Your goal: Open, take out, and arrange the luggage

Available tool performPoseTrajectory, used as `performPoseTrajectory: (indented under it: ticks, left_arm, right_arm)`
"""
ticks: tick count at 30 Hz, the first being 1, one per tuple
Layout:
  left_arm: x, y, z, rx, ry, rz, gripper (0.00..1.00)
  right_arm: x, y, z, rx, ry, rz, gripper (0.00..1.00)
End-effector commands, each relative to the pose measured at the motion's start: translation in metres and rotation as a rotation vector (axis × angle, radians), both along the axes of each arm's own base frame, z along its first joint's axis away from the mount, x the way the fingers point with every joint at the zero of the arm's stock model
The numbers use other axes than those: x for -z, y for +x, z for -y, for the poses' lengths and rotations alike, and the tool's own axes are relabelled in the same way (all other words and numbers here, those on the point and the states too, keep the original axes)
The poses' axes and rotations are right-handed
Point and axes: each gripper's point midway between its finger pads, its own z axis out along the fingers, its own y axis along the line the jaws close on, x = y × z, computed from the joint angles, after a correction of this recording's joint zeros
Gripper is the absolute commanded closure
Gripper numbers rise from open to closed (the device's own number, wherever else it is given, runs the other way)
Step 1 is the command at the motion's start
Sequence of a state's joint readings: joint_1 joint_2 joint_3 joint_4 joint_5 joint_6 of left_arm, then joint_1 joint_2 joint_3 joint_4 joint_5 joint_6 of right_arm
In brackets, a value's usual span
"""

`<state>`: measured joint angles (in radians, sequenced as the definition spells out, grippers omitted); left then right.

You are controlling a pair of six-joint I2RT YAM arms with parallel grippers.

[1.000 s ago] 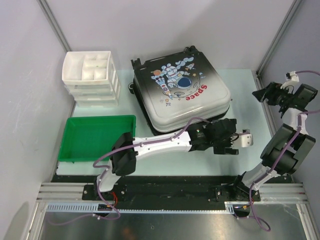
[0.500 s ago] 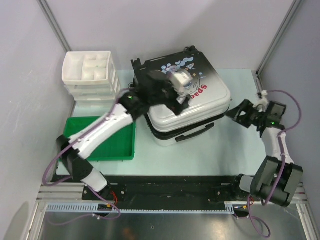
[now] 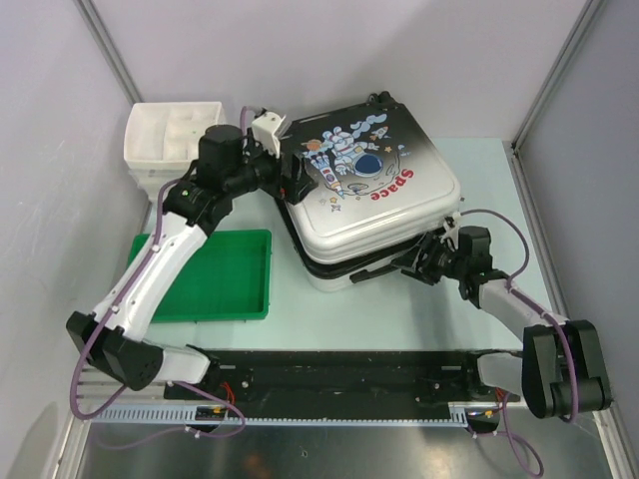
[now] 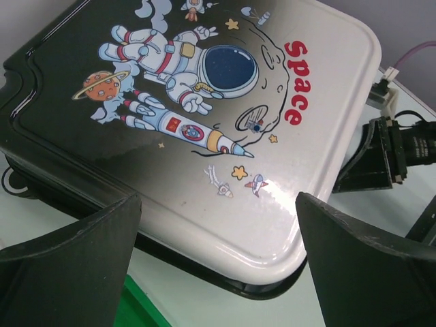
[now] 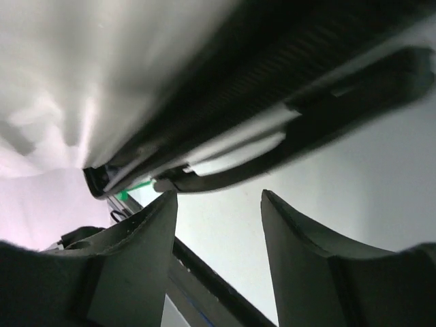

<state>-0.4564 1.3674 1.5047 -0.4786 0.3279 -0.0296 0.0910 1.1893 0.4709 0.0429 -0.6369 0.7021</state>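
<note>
The luggage [image 3: 369, 190] lies flat and closed in the middle of the table, its white-to-black shell with the astronaut and "Space" lettering facing up [image 4: 225, 102]. My left gripper [image 3: 296, 182] hovers over its back left corner, open wide and holding nothing [image 4: 218, 204]. Low at the front right edge sits my right gripper [image 3: 412, 265], pointing at the seam beside the black side handle [image 5: 327, 129]. Its jaws [image 5: 218, 197] are open with only bare table between them, just below the luggage's shell [image 5: 102, 68].
A white compartmented drawer box [image 3: 165, 140] stands at the back left, partly behind my left arm. A flat green tray [image 3: 200, 237] lies at the front left. Metal frame posts and grey walls close in both sides.
My left arm swung from the luggage's front, across its lid, to the back left corner. My right arm came down from the right side to the front right edge, its jaws narrower.
</note>
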Motion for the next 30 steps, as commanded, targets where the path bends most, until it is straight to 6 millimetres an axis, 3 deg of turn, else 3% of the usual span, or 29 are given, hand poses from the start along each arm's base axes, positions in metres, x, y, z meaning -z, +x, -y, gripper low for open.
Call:
performPoseTrajectory:
  ticks: [1,7,10,15,16,18,19,20,22,23,25,26,29,30]
  left_arm:
    - [-0.014,-0.017,-0.004,0.014,-0.065,0.008,0.00]
    - [-0.011,-0.020,-0.005,0.018,-0.071,0.001,0.00]
    - [-0.010,-0.020,-0.005,0.020,-0.070,0.000,0.00]
    - [-0.010,-0.019,-0.003,0.023,-0.075,-0.003,0.00]
    - [-0.008,-0.019,-0.004,0.020,-0.072,-0.006,0.00]
    - [-0.007,-0.017,-0.006,0.008,-0.074,-0.011,0.00]
    - [-0.004,-0.015,-0.009,-0.007,-0.080,-0.025,0.00]
    - [-0.002,-0.014,-0.008,-0.010,-0.113,-0.069,0.00]
    - [0.000,-0.007,-0.019,-0.047,-0.166,-0.128,0.00]
    - [0.003,-0.005,-0.020,-0.037,-0.177,-0.149,0.00]
    - [0.003,0.001,-0.027,-0.053,-0.180,-0.146,0.01]
    - [0.003,0.000,-0.027,-0.051,-0.179,-0.145,0.01]
    - [0.005,0.000,-0.027,-0.040,-0.175,-0.139,0.01]
    - [0.005,0.000,-0.028,-0.043,-0.172,-0.138,0.01]
  right_arm:
    - [-0.024,0.038,-0.009,0.094,0.023,0.147,0.43]
    - [0.002,0.041,-0.002,0.189,0.011,0.094,0.47]
    - [0.012,0.032,-0.003,0.180,0.013,0.056,0.47]
    - [0.009,0.041,0.003,0.235,0.017,0.084,0.46]
    - [0.007,0.048,0.010,0.265,0.019,0.099,0.49]
    - [0.006,0.053,0.020,0.291,0.017,0.099,0.63]
    - [0.013,0.052,0.028,0.301,0.000,0.065,0.70]
    - [0.011,0.060,0.047,0.349,-0.004,0.058,0.86]
    - [0.017,0.057,0.063,0.348,0.010,0.009,1.00]
    - [0.011,0.066,0.088,0.402,0.007,0.015,1.00]
    - [0.013,0.065,0.111,0.407,-0.038,0.009,1.00]
    - [0.004,0.073,0.136,0.461,-0.059,0.040,1.00]
    - [-0.002,0.082,0.174,0.489,-0.123,0.074,1.00]
    - [-0.019,0.095,0.201,0.531,-0.153,0.120,1.00]
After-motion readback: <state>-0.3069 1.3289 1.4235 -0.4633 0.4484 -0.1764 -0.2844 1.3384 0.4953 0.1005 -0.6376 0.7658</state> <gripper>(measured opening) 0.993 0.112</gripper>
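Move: The suitcase's black side handle is right at the open right fingers, its middle some 2 cm ahead, 1 cm to their left and 2 cm below. The suitcase's middle is about 14 cm ahead, 8 cm left and 2 cm above; the green tray lies roughly 43 cm left, 3 cm back and 8 cm below. From the left hand, the handle is about 7 cm back, 20 cm right and 26 cm below. The suitcase's side handle is pinched by the right hand, which first eases about 3 cm forward and 2 cm down onto it, turning clockwise, then shuts its fingers and drags the handle some 11 cm to the right, slightly forward, the wrist ending about 25 degrees clockwise. Late on, the open left hand shifts about 3 cm left, high by the suitcase's left side. ##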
